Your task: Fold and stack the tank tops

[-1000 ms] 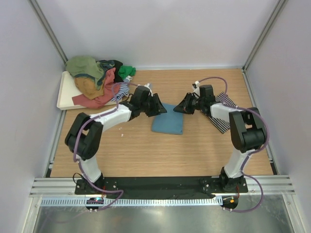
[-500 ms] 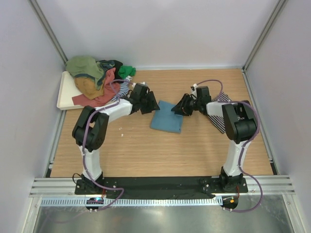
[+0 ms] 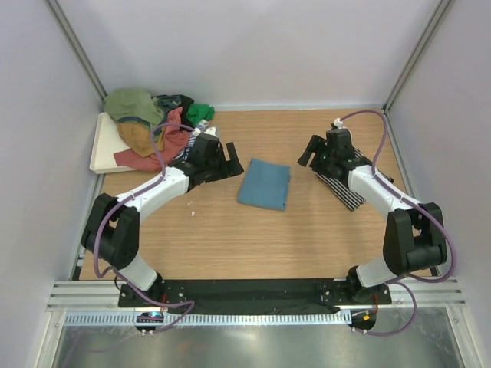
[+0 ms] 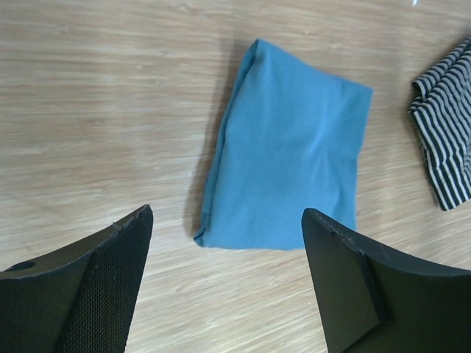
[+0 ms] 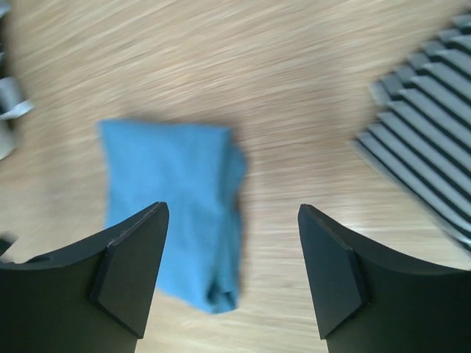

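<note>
A teal-blue tank top (image 3: 265,184) lies folded into a small rectangle mid-table, also seen in the left wrist view (image 4: 291,173) and the right wrist view (image 5: 173,206). My left gripper (image 3: 230,159) hovers just left of it, open and empty (image 4: 227,213). My right gripper (image 3: 308,152) hangs to its right, open and empty (image 5: 233,207). A black-and-white striped tank top (image 3: 347,188) lies flat under the right forearm (image 4: 445,140) (image 5: 427,147). More tank tops sit heaped at the back left: olive (image 3: 130,103), mustard (image 3: 142,136), coral (image 3: 157,152), green (image 3: 201,113).
The heap rests on a white tray (image 3: 100,149) by the left wall. Metal frame posts (image 3: 77,46) and grey walls close in the wooden table (image 3: 253,238). A bit of striped cloth (image 3: 192,143) pokes out beside the left arm.
Both grippers have opened and drawn back from the blue tank top, the right one up and to the right. The blue top now lies alone, folded.
</note>
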`<action>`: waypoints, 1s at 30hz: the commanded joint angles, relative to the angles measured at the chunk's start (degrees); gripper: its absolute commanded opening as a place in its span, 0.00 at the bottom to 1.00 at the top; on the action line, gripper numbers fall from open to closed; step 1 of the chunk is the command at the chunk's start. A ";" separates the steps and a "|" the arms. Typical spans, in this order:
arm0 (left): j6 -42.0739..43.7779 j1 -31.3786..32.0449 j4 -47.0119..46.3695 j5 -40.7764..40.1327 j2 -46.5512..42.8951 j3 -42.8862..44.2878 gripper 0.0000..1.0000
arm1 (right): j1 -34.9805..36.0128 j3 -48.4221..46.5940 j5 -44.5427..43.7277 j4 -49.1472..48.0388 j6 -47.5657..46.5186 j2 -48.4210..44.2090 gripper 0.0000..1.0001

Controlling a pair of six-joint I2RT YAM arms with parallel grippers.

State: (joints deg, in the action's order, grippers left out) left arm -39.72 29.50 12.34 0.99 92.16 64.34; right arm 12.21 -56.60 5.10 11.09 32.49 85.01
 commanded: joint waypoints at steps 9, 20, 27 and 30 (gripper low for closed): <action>0.88 0.74 1.02 0.50 0.65 -0.53 0.84 | -0.17 -14.58 -32.08 19.49 -1.99 14.73 0.73; 0.70 0.74 1.02 1.73 1.62 -0.88 0.83 | 1.41 -21.46 -36.05 23.01 -1.55 26.08 0.47; -1.05 0.83 -1.35 3.83 4.51 -1.67 0.82 | 6.68 -9.07 -27.88 17.92 0.73 16.80 0.11; -1.58 0.74 -2.58 4.98 6.36 -1.23 0.82 | 11.68 -4.41 -28.04 17.38 1.61 11.69 0.09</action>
State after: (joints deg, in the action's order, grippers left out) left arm -40.40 30.09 12.86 3.99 97.38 63.07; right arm 19.92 -63.83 -25.21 29.10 31.88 102.83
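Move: The striped tank top's left corner, which the open right hand will grip, lies about 9 cm to its right, 2 cm ahead and 11 cm below; the middle of that top is some 18 cm to the right and about level fore and aft. At the same depth, the folded blue top's middle sits roughly 10 cm left and 1 cm back. From the left hand, the striped corner is about 27 cm right, 4 cm ahead and 11 cm below. Rightward and down, the right hand sweeps about 10 cm each way away from the blue top to the striped top's left corner, fingers swinging some 35 degrees to point more steeply down. It shuts them to pinch the cloth there, then drags it about 5 cm back and 4 cm left. The left hand, open, sinks roughly 5 cm beside the blue top. ##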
